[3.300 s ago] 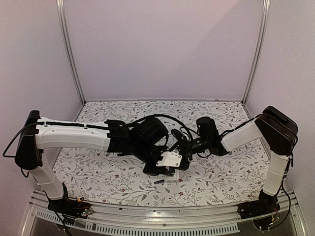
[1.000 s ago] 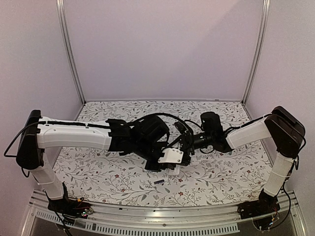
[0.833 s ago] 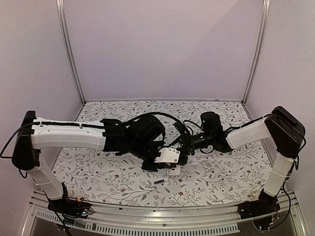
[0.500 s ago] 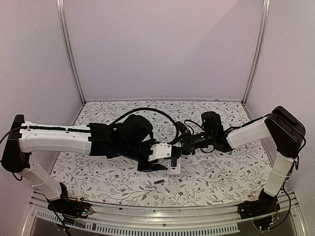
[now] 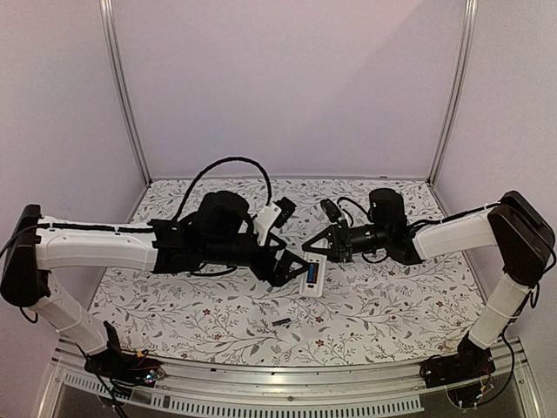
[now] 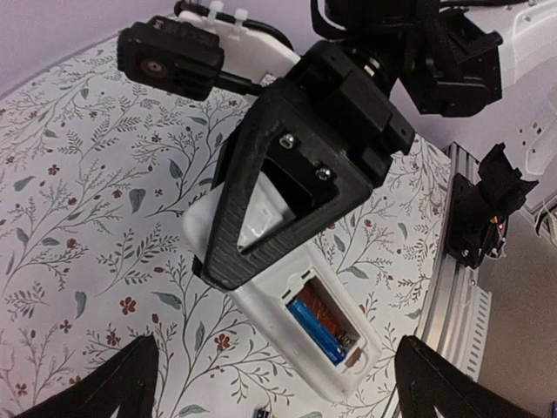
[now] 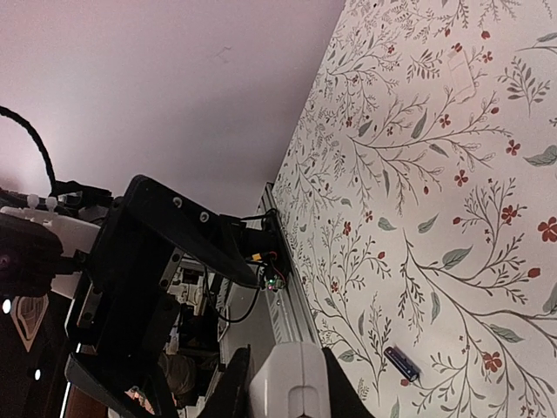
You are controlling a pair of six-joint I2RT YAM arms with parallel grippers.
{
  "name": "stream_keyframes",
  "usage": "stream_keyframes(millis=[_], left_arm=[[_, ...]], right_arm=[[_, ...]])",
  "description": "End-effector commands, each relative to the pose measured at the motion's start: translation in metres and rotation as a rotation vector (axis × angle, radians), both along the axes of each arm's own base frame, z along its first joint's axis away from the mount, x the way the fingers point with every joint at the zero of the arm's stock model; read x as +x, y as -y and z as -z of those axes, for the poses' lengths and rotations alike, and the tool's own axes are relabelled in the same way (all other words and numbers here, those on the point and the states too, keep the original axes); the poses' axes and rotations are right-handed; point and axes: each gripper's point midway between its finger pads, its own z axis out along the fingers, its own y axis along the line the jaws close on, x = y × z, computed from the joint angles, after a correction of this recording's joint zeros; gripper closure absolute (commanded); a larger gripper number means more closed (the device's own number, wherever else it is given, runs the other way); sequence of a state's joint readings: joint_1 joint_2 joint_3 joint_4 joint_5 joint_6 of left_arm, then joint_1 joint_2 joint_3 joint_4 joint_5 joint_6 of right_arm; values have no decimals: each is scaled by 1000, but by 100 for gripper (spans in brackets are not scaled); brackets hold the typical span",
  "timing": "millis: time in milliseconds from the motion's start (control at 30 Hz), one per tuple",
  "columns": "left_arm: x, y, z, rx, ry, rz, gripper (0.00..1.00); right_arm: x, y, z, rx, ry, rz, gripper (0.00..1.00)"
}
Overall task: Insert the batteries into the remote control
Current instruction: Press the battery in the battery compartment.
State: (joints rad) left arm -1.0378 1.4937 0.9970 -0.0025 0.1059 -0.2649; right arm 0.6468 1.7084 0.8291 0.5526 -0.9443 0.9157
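Observation:
The white remote control [image 5: 312, 277] lies bay side up on the floral table, and it also shows in the left wrist view [image 6: 270, 305]. The blue battery [image 6: 318, 329] sits in its open bay [image 5: 312, 272]. The slot beside it shows bare brown. The black battery [image 5: 280, 321] lies loose on the table nearer the front, and it also shows in the right wrist view [image 7: 401, 363]. My right gripper [image 5: 320, 254] is shut on the remote's far end [image 7: 291, 383]. My left gripper [image 5: 285, 266] is open and empty just left of the remote, its fingertips [image 6: 122, 383] wide apart.
The floral table [image 5: 392, 296] ends at a metal rail [image 5: 287, 392] along the front edge. White walls with metal corner posts [image 5: 122, 96] close in the back and sides. The two arms nearly meet over the table's middle.
My left gripper has drawn back to the left and off the remote, uncovering the bay with the blue battery in it. My right gripper has shifted slightly right, still holding the remote.

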Motion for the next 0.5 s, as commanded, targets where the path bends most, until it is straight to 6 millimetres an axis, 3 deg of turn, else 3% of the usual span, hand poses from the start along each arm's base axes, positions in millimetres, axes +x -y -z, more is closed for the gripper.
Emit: stream_keyframes(millis=[0, 467], left_arm=[[-6, 16, 0, -74, -122, 33, 9], [8, 25, 31, -10, -184, -12, 41]], right_arm=[[2, 1, -17, 29, 68, 8, 100], [-1, 2, -34, 54, 86, 1, 100]])
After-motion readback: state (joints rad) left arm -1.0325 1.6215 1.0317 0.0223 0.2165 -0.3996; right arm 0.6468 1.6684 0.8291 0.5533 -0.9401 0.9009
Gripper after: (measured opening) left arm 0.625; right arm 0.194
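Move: The blue battery in the remote's open compartment lies about 5 cm to the right of my left hand, roughly 2 cm back and 5 cm lower. The loose battery lies on the table about 9 cm back, 3 cm left and some 16 cm below my left hand. My right hand already grips the remote by its far end, with that blue battery about 6 cm back of this hand, 1 cm left and 2 cm lower. I bring my left hand down and to the right, about 4 cm in all, towards the blue battery in the compartment, tipping the wrist forward-down some 10 degrees and closing the wide-open fingers about a third of the way. My right hand keeps its grip on the remote and lifts by 1 to 2 cm to meet it. One left fingertip comes close over the battery's near end; contact can't be made out. ##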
